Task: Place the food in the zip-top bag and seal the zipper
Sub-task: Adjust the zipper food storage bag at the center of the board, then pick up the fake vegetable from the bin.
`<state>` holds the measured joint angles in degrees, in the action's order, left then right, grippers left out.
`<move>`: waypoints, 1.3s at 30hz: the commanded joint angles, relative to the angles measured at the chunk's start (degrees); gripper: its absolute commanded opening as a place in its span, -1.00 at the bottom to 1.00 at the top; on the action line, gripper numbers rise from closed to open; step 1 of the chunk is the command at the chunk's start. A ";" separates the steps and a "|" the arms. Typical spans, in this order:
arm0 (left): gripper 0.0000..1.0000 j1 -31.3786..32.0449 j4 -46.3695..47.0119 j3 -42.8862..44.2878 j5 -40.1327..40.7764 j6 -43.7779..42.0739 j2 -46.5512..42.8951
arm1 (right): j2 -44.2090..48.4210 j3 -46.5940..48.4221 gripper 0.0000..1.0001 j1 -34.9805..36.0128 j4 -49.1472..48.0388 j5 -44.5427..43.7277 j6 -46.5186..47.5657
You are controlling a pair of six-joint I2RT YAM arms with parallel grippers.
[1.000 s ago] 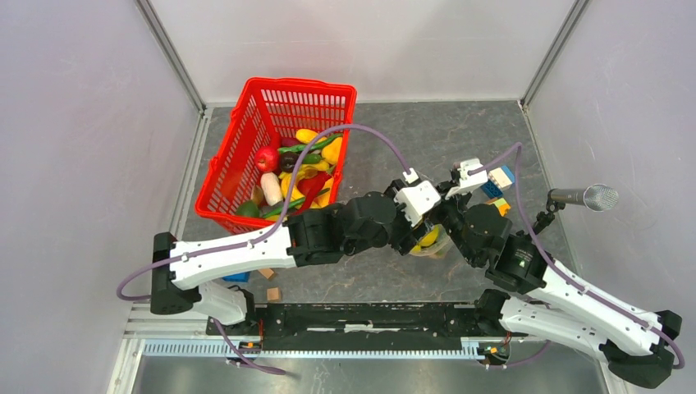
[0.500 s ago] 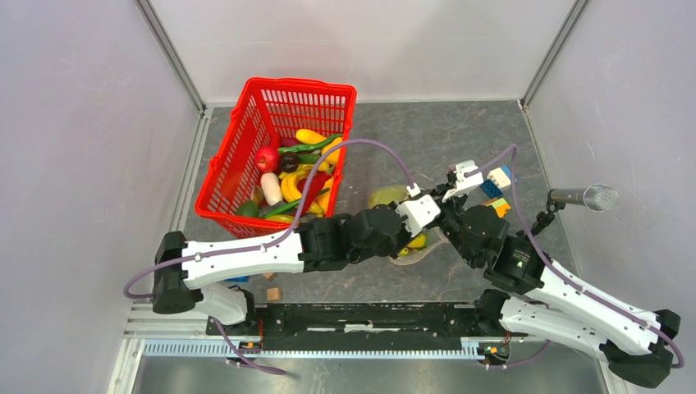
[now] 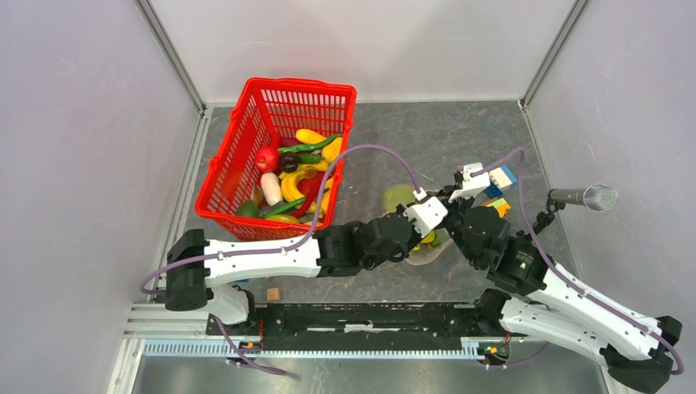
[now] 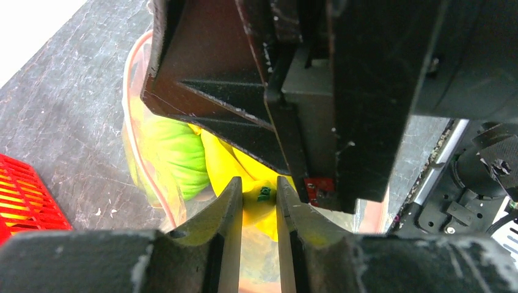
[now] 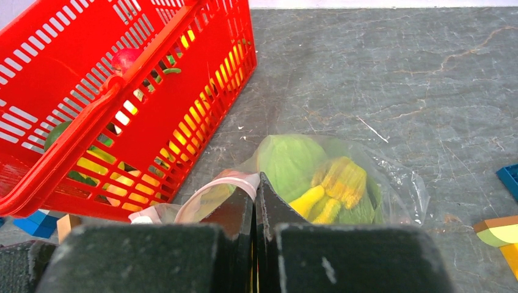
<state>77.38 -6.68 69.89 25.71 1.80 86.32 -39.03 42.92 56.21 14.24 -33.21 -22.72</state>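
Note:
The clear zip-top bag [image 5: 391, 177] lies on the grey table right of the basket, and inside it are a green cabbage ball [image 5: 287, 160] and yellow food [image 5: 342, 177]. My right gripper [image 5: 255, 183] is shut on the bag's mouth edge, where the pink zipper [image 5: 235, 180] curls round its tip. My left gripper [image 4: 259, 195] reaches into the mouth, its fingers shut on a yellow banana piece [image 4: 232, 165] with a green tip. The cabbage [image 4: 174, 155] sits just left of it. From above, both grippers meet at the bag [image 3: 400, 199].
A red mesh basket [image 3: 246, 123] with several more toy fruits and vegetables stands at the back left. Building blocks [image 3: 498, 182] lie right of the bag and near the left arm's base [image 3: 273, 293]. A microphone [image 3: 584, 197] juts in from the right wall.
My left gripper's jaws have narrowed from wide apart down onto the yellow piece, and the left gripper has moved lower. The bag's green end now shows beyond the arms. The right gripper stays shut.

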 commanded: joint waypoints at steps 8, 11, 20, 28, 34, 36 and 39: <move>-0.15 -3.47 -2.99 -1.50 -6.91 0.13 -0.83 | 2.99 1.64 -1.00 1.28 -9.00 -2.70 -0.78; 0.03 -3.47 -4.66 -1.75 -8.64 0.92 -5.32 | 2.63 2.61 -1.00 1.23 -7.33 -5.66 0.50; 0.85 -4.01 -6.20 -0.99 -12.34 0.03 -18.79 | 2.00 2.23 -1.00 1.23 -6.94 -5.55 3.13; 1.00 -22.53 -10.15 -3.71 -12.24 6.35 -26.21 | 0.02 1.03 -1.00 1.23 -9.06 -0.37 3.62; 1.00 -39.19 -15.05 -4.28 -13.70 12.83 -26.26 | -0.52 0.68 -1.00 1.28 -10.11 1.14 4.23; 1.00 -44.41 -16.62 -4.77 -17.92 15.07 -25.00 | -0.74 0.77 -1.00 1.27 -10.03 1.45 4.44; 1.00 -51.09 -17.29 -6.72 -25.21 17.30 -21.95 | -0.63 0.77 -1.00 1.30 -9.93 1.48 4.46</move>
<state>32.84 -21.32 65.14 9.87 12.71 61.25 -40.23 42.61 57.28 10.15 -32.69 -19.00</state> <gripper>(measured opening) 0.994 0.007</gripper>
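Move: Deep in the mouth of the bag, the left fingertips are on a yellow food, its middle about 2 cm below them. The green cabbage in the bag is some 5 cm ahead, 6 cm left and 10 cm lower; the middle of the red basket lies about 12 cm ahead, 31 cm left and 8 cm below. From the right hand, which pinches the bag's rim, the yellow food is roughly 5 cm back, 3 cm right and 5 cm below. Spreading its fingers from a narrow grip to wide open, the left hand lets go of the yellow food, climbs about 11 cm out of the bag's mouth, then swings some 25 cm left and 14 cm forward over the red basket. It turns about 35 degrees counter-clockwise and sinks a little at the end. The shut right hand keeps its pinch on the bag's rim, swaying a centimetre or two right and back left. ##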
